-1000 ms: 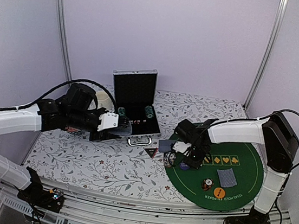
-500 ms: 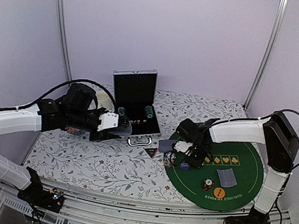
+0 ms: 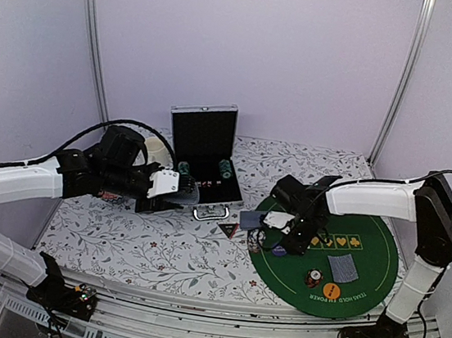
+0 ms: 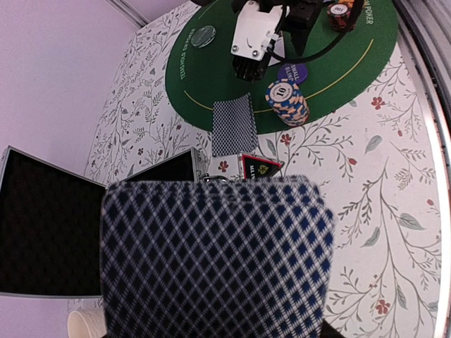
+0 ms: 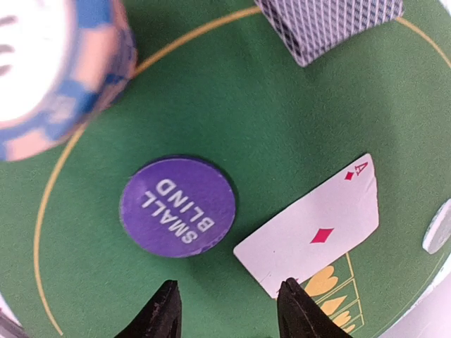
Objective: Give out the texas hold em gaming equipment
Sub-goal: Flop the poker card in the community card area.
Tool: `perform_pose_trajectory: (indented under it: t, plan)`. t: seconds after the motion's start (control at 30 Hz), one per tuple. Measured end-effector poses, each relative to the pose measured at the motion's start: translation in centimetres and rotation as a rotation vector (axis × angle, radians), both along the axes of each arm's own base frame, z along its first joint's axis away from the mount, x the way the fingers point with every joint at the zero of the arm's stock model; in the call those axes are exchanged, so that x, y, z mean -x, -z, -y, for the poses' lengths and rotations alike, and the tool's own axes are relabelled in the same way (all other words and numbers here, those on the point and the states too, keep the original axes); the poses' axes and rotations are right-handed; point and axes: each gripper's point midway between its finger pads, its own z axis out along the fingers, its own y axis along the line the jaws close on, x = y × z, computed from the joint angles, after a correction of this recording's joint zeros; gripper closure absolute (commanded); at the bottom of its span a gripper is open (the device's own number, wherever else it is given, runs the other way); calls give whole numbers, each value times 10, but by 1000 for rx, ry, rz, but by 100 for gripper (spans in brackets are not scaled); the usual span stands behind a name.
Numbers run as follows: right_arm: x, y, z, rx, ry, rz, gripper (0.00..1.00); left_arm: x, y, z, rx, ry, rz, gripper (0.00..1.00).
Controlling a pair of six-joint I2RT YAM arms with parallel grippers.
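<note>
My left gripper (image 3: 168,187) hovers left of the open case, shut on a deck of blue-checked playing cards (image 4: 215,260) that hides its fingers. My right gripper (image 5: 231,313) stands open just above the green mat (image 3: 373,245), with nothing between its fingers. Ahead of it lie the purple "small blind" disc (image 5: 177,205) and a face-up ace of diamonds (image 5: 313,225), whose corner is by the right fingertip. A blue striped chip stack (image 5: 49,70) and a face-down card (image 5: 328,21) sit beyond. A dark triangular marker (image 3: 228,229) lies off the mat.
The black case (image 3: 203,154) stands open at the back, with a cream mug (image 3: 159,151) to its left. Near the mat's front edge are another face-down card (image 3: 343,267), a chip stack (image 3: 313,277) and an orange disc (image 3: 331,291).
My right gripper has gone from shut to open over the mat, and its arm's elbow has swung to the right. The left arm has not moved.
</note>
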Motion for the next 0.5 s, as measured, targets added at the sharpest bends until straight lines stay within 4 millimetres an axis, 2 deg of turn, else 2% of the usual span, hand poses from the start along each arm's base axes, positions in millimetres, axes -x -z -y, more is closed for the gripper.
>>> perform_pose_trajectory:
  t: [0.13,0.27,0.33,0.4,0.5]
  plan:
    - [4,-33,-18,-149,3,22,32,0,0,0,0,0,0,55]
    - [-6,-94,-47,-431,50,91,0,0,0,0,0,1,0,55]
    - [-15,-125,-65,-606,89,124,1,0,0,0,0,1,0,55]
    - [-21,-159,-93,-827,123,121,1,0,0,0,0,1,0,55]
    - [-24,-195,-132,-1089,145,65,1,0,0,0,0,2,0,55]
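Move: In the left hand, in mid-air, is the card deck, about 30 cm to the right hand's left, 2 cm farther out and 14 cm higher; it sits within the left fingers' grip, roughly 2 cm to that hand's right. Just under the right fingers lies the ace, 3 cm ahead and 2 cm left. The small blind is 5 cm left and 2 cm back, the face-down card 13 cm left and 7 cm ahead, the chip stack 12 cm left and about level. Rising clear of the freshly laid ace, the right hand lifts quickly by nearly 20 cm and swings some 13 cm left towards the deck, gaining speed sideways as it climbs. The wrist rolls about 60 degrees so the down-pointing fingers come to aim left, while they spread from half open to fully wide, holding nothing. ##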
